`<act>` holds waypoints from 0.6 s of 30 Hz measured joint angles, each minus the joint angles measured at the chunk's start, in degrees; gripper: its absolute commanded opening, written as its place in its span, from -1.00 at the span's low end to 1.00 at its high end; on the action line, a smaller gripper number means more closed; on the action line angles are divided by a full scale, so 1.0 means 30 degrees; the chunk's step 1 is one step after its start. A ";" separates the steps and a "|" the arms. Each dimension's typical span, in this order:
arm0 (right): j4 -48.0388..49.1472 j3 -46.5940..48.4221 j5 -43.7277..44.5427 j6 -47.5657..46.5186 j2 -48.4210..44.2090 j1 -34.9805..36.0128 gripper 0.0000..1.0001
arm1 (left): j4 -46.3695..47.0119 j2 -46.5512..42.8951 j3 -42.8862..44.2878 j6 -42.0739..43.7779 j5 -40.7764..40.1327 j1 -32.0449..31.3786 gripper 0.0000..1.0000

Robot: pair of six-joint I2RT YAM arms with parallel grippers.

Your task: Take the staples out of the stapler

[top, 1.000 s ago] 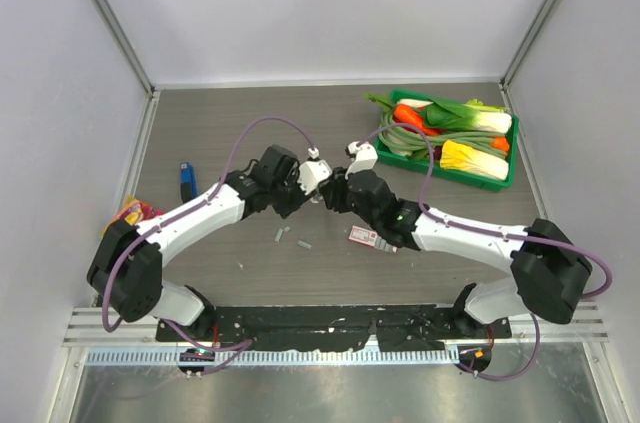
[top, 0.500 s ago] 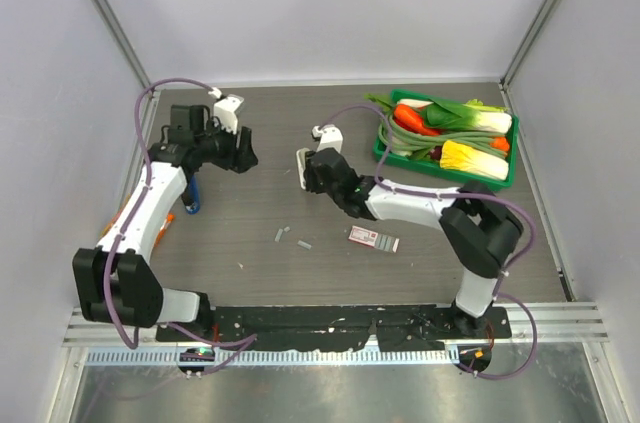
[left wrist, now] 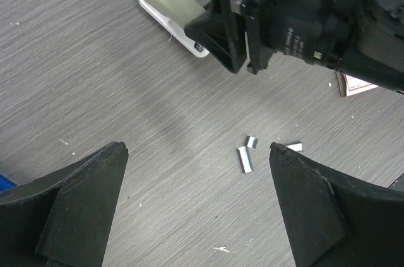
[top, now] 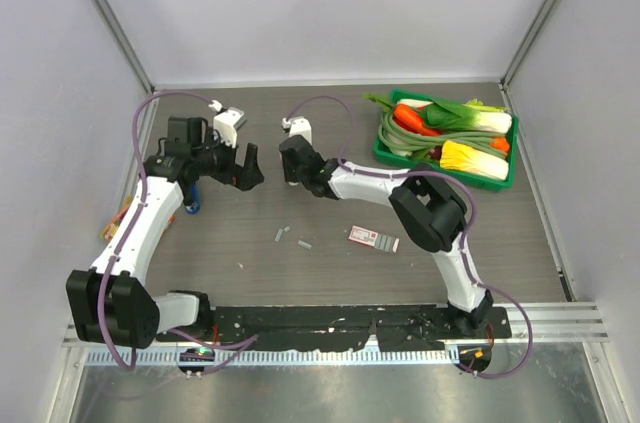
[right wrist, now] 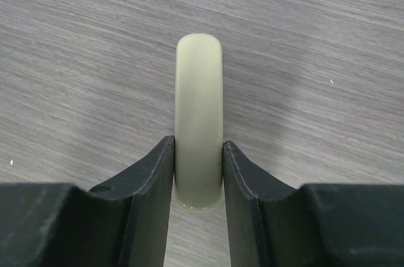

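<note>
The blue stapler (top: 191,203) lies at the left, mostly hidden under my left arm; a blue corner shows in the left wrist view (left wrist: 5,182). Short silver staples (top: 280,235) lie loose on the table, also in the left wrist view (left wrist: 246,160). My left gripper (top: 245,167) is open and empty above the table (left wrist: 196,150), to the right of the stapler. My right gripper (top: 294,141) is shut on a slim pale green-and-white object (right wrist: 198,115) that points toward the back wall (top: 297,125).
A white-and-red little box (top: 373,238) lies right of the staples. A green tray (top: 450,174) of vegetables stands at the back right. An orange snack packet (top: 124,219) sits at the left edge, partly under my left arm.
Both grippers have left the table's centre. My left arm swung to the left rear, over the stapler. My right gripper moved left and back with the pale object in it.
</note>
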 measured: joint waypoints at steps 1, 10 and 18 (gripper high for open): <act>-0.0204 0.0474 -0.0015 0.0000 0.0313 -0.0007 -0.79 | -0.0160 -0.0007 0.0007 0.0066 -0.0022 0.0000 1.00; -0.1122 0.2710 -0.0823 0.0175 0.1829 -0.0073 0.20 | -0.1013 -0.0022 0.0000 0.0386 -0.0248 0.0000 1.00; -0.1872 0.2062 -0.1953 0.0211 0.1202 0.0007 0.54 | -0.1166 -0.0058 -0.0087 0.0707 -0.0423 0.0000 0.99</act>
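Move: Ahead of the right hand, which already holds the cream stapler, is the bare table spot where the stapler goes: about 4 cm forward, 3 cm left and 4 cm below. The loose staple strips lie some 13 cm back, and the staple box about 14 cm back and 19 cm right. The blue stapler is roughly 22 cm to the hand's left, about level with it. From the left hand, the spot is some 10 cm forward, 9 cm right and 16 cm down. Easing about 3 cm left, slightly forward and about 1 cm down, the right hand sets the cream stapler on the bare table well beyond the loose staple strips. Its fingers then open from their grip to about three-quarters wide, letting go of the stapler's sides, while the hand draws back nearly 2 cm with a slight downward tip. ##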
